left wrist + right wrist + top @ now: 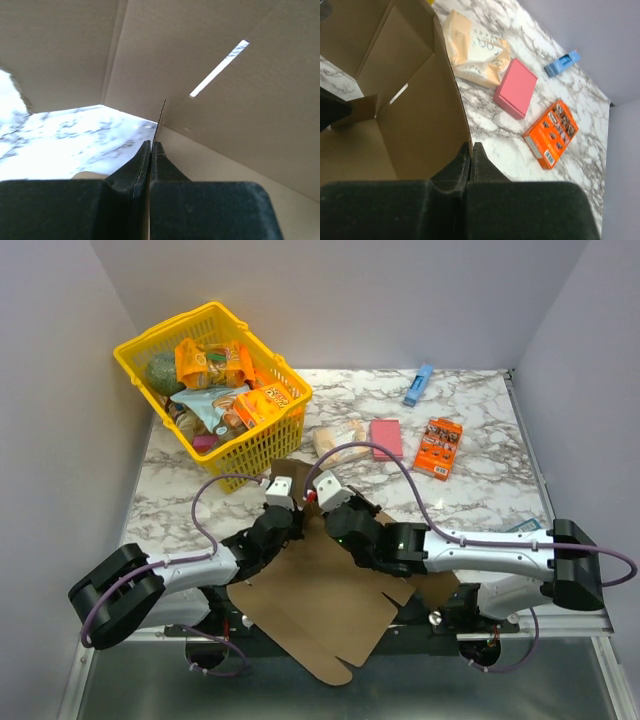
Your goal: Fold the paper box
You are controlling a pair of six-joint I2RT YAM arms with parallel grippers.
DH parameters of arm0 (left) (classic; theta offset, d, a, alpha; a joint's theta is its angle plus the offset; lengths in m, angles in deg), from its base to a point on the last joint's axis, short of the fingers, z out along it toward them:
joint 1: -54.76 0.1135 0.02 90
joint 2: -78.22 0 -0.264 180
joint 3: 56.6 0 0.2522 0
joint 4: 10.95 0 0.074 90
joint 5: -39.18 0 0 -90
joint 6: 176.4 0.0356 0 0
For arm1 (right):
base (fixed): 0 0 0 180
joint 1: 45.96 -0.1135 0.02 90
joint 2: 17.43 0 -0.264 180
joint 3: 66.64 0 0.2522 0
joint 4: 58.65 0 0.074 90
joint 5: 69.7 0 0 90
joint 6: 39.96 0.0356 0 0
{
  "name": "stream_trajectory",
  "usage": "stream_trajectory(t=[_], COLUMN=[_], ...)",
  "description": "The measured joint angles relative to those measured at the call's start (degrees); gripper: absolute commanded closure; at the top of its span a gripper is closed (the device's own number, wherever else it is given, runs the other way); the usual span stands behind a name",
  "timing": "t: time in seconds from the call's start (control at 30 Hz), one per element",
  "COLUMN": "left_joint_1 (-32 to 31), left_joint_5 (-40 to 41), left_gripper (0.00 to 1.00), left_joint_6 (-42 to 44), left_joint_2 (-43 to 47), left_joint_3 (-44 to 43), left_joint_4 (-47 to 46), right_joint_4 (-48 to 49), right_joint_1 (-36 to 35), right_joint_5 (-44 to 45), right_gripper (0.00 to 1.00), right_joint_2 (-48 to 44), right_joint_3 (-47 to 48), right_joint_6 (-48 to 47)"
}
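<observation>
The paper box (320, 600) is a brown die-cut cardboard sheet lying at the near middle of the table, with rounded flaps hanging over the near edge. Its far panels stand partly raised. My left gripper (283, 502) is shut on a thin upright cardboard edge. In the left wrist view the paper box (150, 50) fills the frame, and a slit shows above the left gripper (151, 144). My right gripper (325, 502) is shut on the neighbouring raised panel. In the right wrist view the right gripper (471, 145) pinches the edge of the paper box (420, 120).
A yellow basket (250, 445) full of snack packs stands at the far left. Behind the box lie a tissue pack (340, 440), a pink box (386, 438), an orange snack box (438, 447) and a blue item (418, 385).
</observation>
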Motion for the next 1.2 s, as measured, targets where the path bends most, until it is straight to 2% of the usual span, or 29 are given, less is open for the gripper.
stream_trajectory(t=[0.1,0.2,0.23,0.3,0.33,0.4,0.43,0.5,0.73,0.97,1.2], left_joint_1=[0.07,0.52,0.63,0.90,0.92,1.14,1.25,1.51,4.15,9.18,9.92], left_joint_5=[2.16,2.89,2.86,2.71,2.58,1.70,1.29,0.17,-5.09,-10.38,-14.93], left_gripper=[0.91,0.80,0.70,0.62,0.50,0.41,0.32,0.24,0.23,0.22,0.20], left_joint_6=[-0.57,-1.51,-1.88,-2.71,-3.39,-4.00,-4.61,-5.14,-6.01,-7.02,9.14], left_joint_2=[-0.28,-0.79,-0.81,-0.76,-0.72,0.17,0.76,2.84,15.21,27.06,25.97], left_joint_3=[0.02,0.02,0.02,0.33,0.52,1.36,1.68,2.60,3.52,0.22,-10.27], left_joint_4=[0.68,0.33,0.15,-0.52,-0.74,-1.05,-1.20,-1.27,2.36,9.44,15.85], right_joint_4=[12.90,22.56,25.27,29.24,30.93,33.62,34.71,36.48,38.71,38.82,37.46], right_joint_1=[0.13,0.17,0.20,0.24,0.28,0.35,0.39,0.44,0.44,0.44,0.44], right_joint_5=[-0.39,-0.68,-0.85,-1.29,-1.53,-1.92,-2.08,-2.45,-3.76,-4.15,-4.94], right_gripper=[0.99,0.99,0.99,0.99,0.99,0.99,0.99,0.99,0.99,0.99,0.99], right_joint_2=[0.35,1.79,2.32,2.67,2.67,2.67,2.64,2.49,1.07,0.63,-0.87], right_joint_3=[-5.16,-7.87,-8.52,-9.84,-10.47,-11.61,-12.15,-13.14,-15.06,-15.50,-16.00], right_joint_6=[-10.88,-19.21,-21.33,-24.55,-25.75,-27.63,-28.44,-29.70,-32.11,-32.26,-31.17])
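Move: The left hand still has a small upright flap between its fingers; the raised side panel's far-left top corner lies about 9 cm ahead of it, nearly level sideways and some 13 cm higher. From that hand the paper packet is roughly 18 cm ahead, 9 cm right and a little lower, the yellow basket about 28 cm ahead and 18 cm left. The right hand grips the side panel's top edge; that corner is some 6 cm ahead and 11 cm left of it. Upward goes the left hand, but first it edges about 1 cm left and opens wide to let go of the small flap; then it rises some 15 cm out of the box, tips tilting up about 15 degrees, to face the side panel's top edge. The right hand keeps its pinch on that edge, moving it about 2 cm left and forward early on, its fingertips tilting up and swinging counter-clockwise, then holds. ##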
